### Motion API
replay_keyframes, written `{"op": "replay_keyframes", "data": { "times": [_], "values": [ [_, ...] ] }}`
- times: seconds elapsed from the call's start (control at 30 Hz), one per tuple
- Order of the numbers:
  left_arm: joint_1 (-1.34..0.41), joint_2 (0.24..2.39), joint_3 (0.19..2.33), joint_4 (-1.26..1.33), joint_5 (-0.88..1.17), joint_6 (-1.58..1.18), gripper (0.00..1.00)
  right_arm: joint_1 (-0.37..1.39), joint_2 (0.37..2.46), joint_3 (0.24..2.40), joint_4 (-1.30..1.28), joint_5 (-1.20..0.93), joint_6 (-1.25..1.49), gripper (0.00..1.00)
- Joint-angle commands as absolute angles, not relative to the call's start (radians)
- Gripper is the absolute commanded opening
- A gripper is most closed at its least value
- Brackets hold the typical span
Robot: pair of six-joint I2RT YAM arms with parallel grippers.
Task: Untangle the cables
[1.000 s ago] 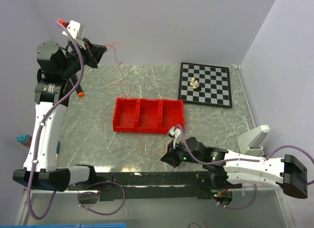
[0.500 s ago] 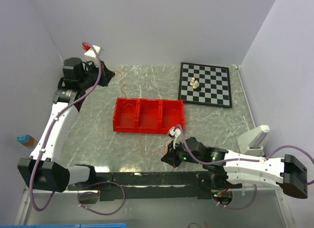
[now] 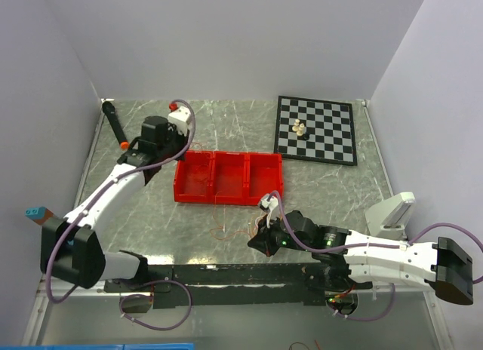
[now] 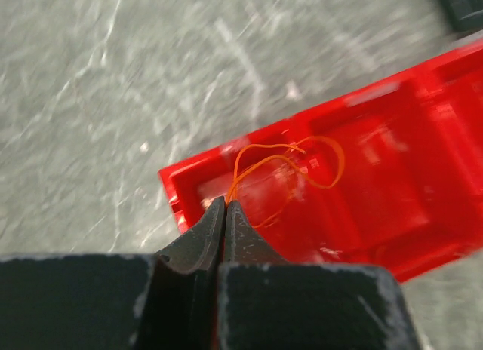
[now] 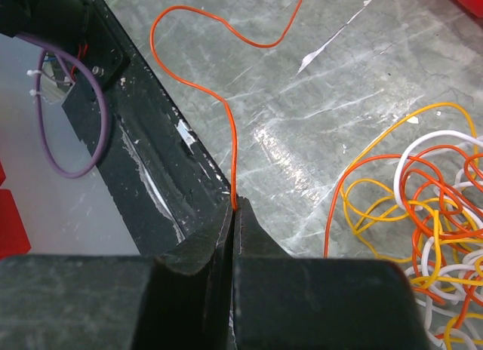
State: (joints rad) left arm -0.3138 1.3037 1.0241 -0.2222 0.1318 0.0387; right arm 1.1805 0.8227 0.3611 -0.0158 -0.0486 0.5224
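Note:
In the left wrist view my left gripper [image 4: 226, 203] is shut on a thin orange cable [image 4: 341, 165]. Its loose loops hang over the left compartment of the red tray [image 4: 170, 185]. From above, the left gripper [image 3: 178, 148] sits at the tray's [image 3: 226, 201] left end. My right gripper [image 5: 234, 208] is shut on another orange cable [image 5: 232, 169], which curves away across the table. A tangled clump of orange, yellow and white cables [image 5: 434, 241] lies to its right. In the top view the right gripper [image 3: 257, 243] is low near the table's front edge, with thin cable strands [image 3: 221, 231] to its left.
A chessboard [image 3: 332, 142] with a few pale pieces stands at the back right. A black marker with an orange tip [image 3: 115, 125] lies at the back left. The black rail [image 3: 226, 274] runs along the near edge. A white block [image 3: 392, 210] sits at the right edge.
My left arm has swung down from high at the back left to the red tray's left end, bringing the orange cable with it. The right arm has not moved.

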Motion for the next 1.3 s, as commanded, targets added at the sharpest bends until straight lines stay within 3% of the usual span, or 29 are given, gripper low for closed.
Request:
{"op": "replay_keyframes", "data": {
  "times": [0.0, 0.47, 0.57, 0.7, 0.87, 1.27],
  "values": [
    [-0.353, 1.348, 1.022, -0.182, -0.077, 0.098, 0.01, 1.184, 0.83, 0.417, 0.003, -0.031, 0.52, 0.0],
    [-0.508, 1.488, 0.92, -0.167, -0.238, 0.083, 0.01, 1.183, 0.83, 0.403, -0.014, -0.011, 0.537, 0.0],
    [-0.485, 1.503, 0.933, -0.164, -0.297, 0.048, 0.01, 1.183, 0.825, 0.405, -0.028, -0.008, 0.538, 0.0],
    [-0.339, 1.396, 0.931, -0.149, -0.175, -0.038, 0.01, 1.183, 0.811, 0.396, -0.026, -0.006, 0.543, 0.0],
    [-0.316, 1.313, 0.928, -0.169, -0.149, -0.012, 0.01, 1.178, 0.839, 0.399, -0.011, -0.017, 0.543, 0.0],
    [-0.48, 1.449, 0.948, -0.203, -0.261, 0.135, 0.01, 1.173, 0.853, 0.41, -0.014, -0.008, 0.551, 0.0]
  ]
}}
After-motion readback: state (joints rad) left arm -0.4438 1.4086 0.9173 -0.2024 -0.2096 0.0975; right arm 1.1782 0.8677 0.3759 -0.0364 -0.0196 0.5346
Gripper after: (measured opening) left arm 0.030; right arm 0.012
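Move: The left hand, shut on a bunched orange strand, hangs almost over the red tray's left compartment, its middle about 2 cm right and 17 cm below. From that hand, the microphone lies some 20 cm ahead and 25 cm left, the loose orange loop about 17 cm back and 11 cm right. From the right hand, the compartment is roughly 24 cm ahead and 20 cm left; the tangle is about 8 cm ahead and 3 cm right. Both hands keep their shut grip on orange cable, the right nearly still by the tangle. The left shakes its strand over the tray: down about 12 cm towards the left compartment with a slight backward drift, then up some 7 cm while swinging left, then down again and back rightwards. Its left side ends rolled up around 15 degrees. ##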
